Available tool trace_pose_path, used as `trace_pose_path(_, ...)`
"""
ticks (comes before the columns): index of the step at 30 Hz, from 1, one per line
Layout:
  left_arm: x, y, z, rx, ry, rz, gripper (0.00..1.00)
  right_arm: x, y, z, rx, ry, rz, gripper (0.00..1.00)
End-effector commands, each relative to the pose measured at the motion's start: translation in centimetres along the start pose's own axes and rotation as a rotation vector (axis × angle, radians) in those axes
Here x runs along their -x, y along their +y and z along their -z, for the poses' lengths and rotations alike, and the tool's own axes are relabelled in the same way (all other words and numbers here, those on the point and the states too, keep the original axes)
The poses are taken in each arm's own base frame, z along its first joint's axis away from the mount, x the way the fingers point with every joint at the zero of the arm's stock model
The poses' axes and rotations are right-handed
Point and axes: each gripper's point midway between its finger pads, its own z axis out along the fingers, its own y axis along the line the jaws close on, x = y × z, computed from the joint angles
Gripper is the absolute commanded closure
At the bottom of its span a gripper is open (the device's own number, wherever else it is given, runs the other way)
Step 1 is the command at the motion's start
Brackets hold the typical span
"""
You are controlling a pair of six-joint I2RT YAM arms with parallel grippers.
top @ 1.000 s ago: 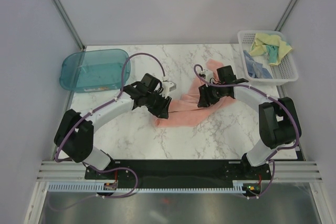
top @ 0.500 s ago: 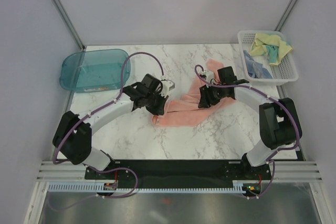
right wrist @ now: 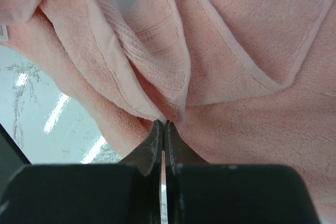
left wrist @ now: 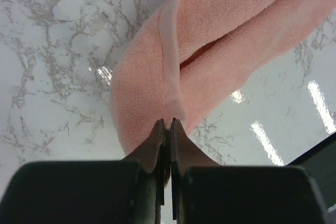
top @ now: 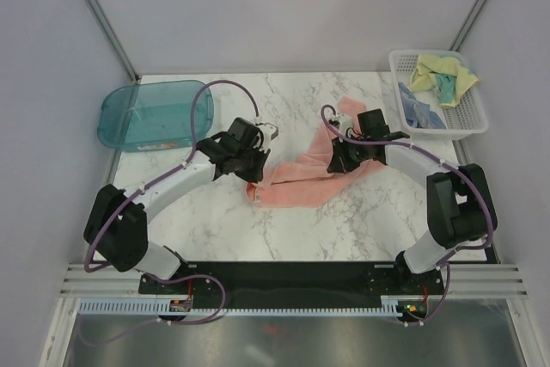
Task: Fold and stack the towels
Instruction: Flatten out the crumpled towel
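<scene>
The salmon-pink towel [top: 301, 185] lies bunched in a long band across the middle of the marble table. My left gripper [top: 253, 168] is shut on its left end; in the left wrist view the fingertips [left wrist: 166, 123] pinch a fold of the pink towel [left wrist: 210, 40]. My right gripper [top: 339, 163] is shut on the right part of the band, and in the right wrist view its tips [right wrist: 163, 123] clamp a hemmed edge of the pink towel [right wrist: 252, 77]. A light blue towel [top: 421, 114] and a pale yellow towel with a teal panel [top: 443, 75] sit crumpled in the basket.
The white mesh basket [top: 471, 123] stands at the back right corner. A teal translucent tray [top: 155, 114] stands at the back left. Grey walls close off both sides and the back. The arm bases sit on a black rail at the near edge.
Both grippers have shut on the pink towel, the left first and then the right. The left gripper has drawn back a little toward the far left, and the towel's left end has bunched up.
</scene>
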Motion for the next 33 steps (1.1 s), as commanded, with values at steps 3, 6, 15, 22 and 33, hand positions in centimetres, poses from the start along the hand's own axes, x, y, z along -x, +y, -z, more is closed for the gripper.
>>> trace_pose_path(3, 8.9, 0.8, 6.4, 0.057, -0.299, 0.120, 0.98, 7.8, 0.2, 5.3, -0.153, -0.253, 0.022, 1.00)
trace_pose_path(6, 12.9, 0.9, 10.4, 0.077, -0.424, 0.142, 0.98, 13.2, 0.7, 10.5, -0.269, -0.429, 0.009, 1.00)
trace_pose_path(15, 24.6, 3.4, 26.7, 0.157, -0.827, 0.196, 0.98, 28.7, 7.7, 30.3, -0.425, -0.941, 0.140, 1.00)
trace_pose_path(22, 29.5, -1.7, 40.2, -0.038, -1.136, 0.039, 0.98, 33.3, 14.2, 43.2, -0.461, -1.249, 0.249, 1.00)
trace_pose_path(33, 22.0, -11.5, 46.0, -0.557, -1.082, -0.026, 0.98, 24.4, 25.2, 50.9, -0.108, -1.486, 0.253, 1.00)
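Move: Both hands already pinch the crumpled peach towel just above the table. The towel's middle lies about 21 cm to the left hand's right, 4 cm ahead and 3 cm below; from the right hand it is roughly 7 cm to the left, level with it and 3 cm below. The teal bin stands some 34 cm left of the left hand and 24 ahead; the white basket about 33 cm right of the right hand and 25 ahead. Steeply up and fast, both hands whip the towel off the table by over 50 cm, swinging forward 8 or 9 cm on the way and then drawing back to end slightly behind where they began; the right also drifts outward, away from the left. Both wrists tip up from pointing down to slightly above level, some 70 to 80 degrees of turn, fingers staying shut on the cloth. ##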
